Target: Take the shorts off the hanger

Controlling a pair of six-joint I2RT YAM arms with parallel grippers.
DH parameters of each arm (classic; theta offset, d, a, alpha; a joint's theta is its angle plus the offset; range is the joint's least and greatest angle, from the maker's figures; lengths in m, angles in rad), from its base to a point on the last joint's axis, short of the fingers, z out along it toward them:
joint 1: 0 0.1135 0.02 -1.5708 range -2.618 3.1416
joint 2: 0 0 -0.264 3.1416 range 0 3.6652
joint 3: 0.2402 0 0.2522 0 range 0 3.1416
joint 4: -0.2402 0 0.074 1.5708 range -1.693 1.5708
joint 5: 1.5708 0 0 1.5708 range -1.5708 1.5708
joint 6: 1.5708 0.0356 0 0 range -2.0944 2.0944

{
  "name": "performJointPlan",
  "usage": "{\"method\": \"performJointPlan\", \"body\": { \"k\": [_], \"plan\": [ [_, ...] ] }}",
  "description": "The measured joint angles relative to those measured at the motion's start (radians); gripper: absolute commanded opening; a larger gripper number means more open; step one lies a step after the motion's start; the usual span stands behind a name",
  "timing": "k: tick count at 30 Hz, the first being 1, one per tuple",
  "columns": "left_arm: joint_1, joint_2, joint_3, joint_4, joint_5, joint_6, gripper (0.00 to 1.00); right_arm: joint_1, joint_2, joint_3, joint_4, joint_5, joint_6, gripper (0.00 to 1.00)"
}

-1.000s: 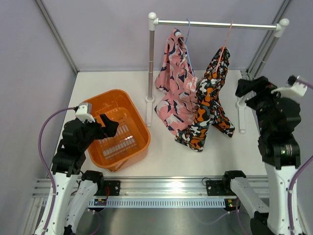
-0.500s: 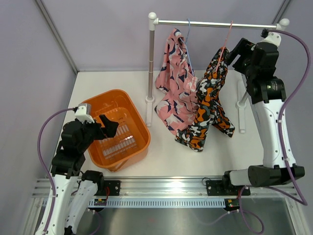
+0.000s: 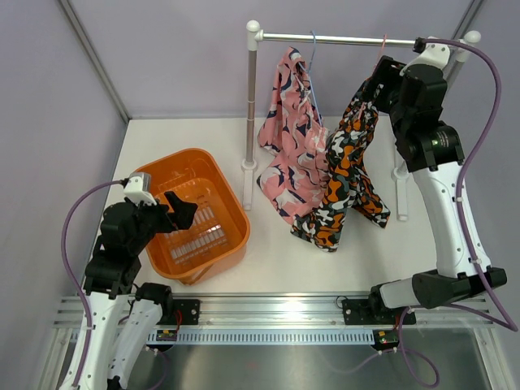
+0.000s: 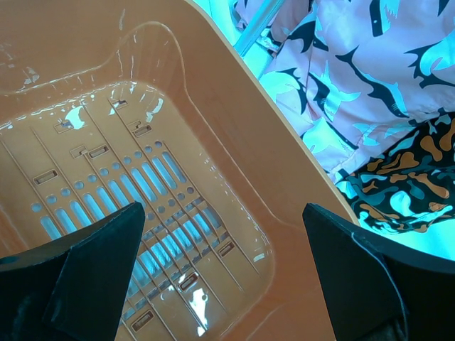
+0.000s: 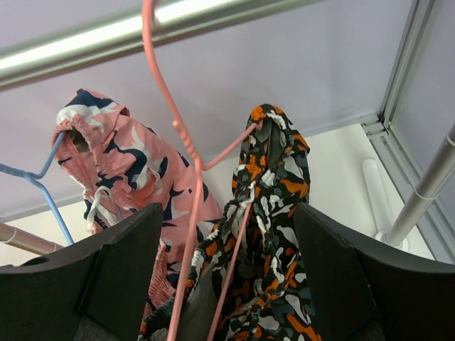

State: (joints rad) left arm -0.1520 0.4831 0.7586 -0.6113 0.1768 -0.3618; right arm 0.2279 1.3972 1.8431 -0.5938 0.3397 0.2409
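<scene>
Two shorts hang from a metal rail (image 3: 341,38). The camouflage shorts (image 3: 345,179) (image 5: 277,213) are on a pink hanger (image 3: 375,77) (image 5: 188,149). The pink blotched shorts (image 3: 288,154) (image 5: 121,163) are on a blue hanger (image 3: 311,57) (image 5: 43,192). My right gripper (image 3: 375,85) (image 5: 227,207) is raised near the rail. It is open, with the camouflage waistband and the pink hanger's wires between its fingers. My left gripper (image 3: 180,210) (image 4: 224,213) hangs open over the orange basket (image 3: 231,203) (image 4: 284,177), holding nothing.
The rack's left post (image 3: 251,97) stands between the basket and the shorts. Its right post (image 5: 426,185) is close beside my right arm. The shorts' lower ends rest on the white table (image 3: 276,260). Grey walls enclose the back and sides.
My right arm has moved over from the table's right side to the rail, and its gripper now straddles the top of the camouflage shorts. The left arm has not moved.
</scene>
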Motion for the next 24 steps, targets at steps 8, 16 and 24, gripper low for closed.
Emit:
{"method": "performJointPlan", "body": {
  "k": [8, 16, 24],
  "plan": [
    [0.000, 0.000, 0.000, 0.000, 0.003, 0.000, 0.99, 0.011, 0.102, 0.054, 0.086, 0.061, -0.056, 0.75],
    [0.000, -0.004, 0.000, 0.000, 0.003, 0.000, 0.99, 0.011, 0.183, 0.065, 0.121, 0.098, -0.096, 0.63],
    [0.000, -0.006, 0.000, 0.000, 0.003, 0.000, 0.99, 0.011, 0.188, 0.066, 0.154, 0.126, -0.116, 0.53]
  ]
}}
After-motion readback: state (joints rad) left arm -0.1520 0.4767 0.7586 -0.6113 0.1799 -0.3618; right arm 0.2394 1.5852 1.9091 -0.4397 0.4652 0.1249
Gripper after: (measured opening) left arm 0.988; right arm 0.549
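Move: The coral hanger's neck is roughly 6 cm ahead of the right hand, 2 cm to its left and about level with its fingers. The metal rail crosses some 8 cm ahead, 2 cm left and 8 cm above the hand; the pink shorts hang around 10 cm ahead, 19 cm left and 15 cm below it. From the left hand the hanger's neck lies about 25 cm ahead, 46 cm right and 22 cm higher. The coral hanger's neck comes in between the right hand's fingers as that hand pushes forward about 6 cm at it, under the rail, first rising a little, then dipping and easing off. The hand rolls and swings slightly clockwise, while the fingers close from wide to about half open around the neck, nearest the left finger, without pinching it yet. ##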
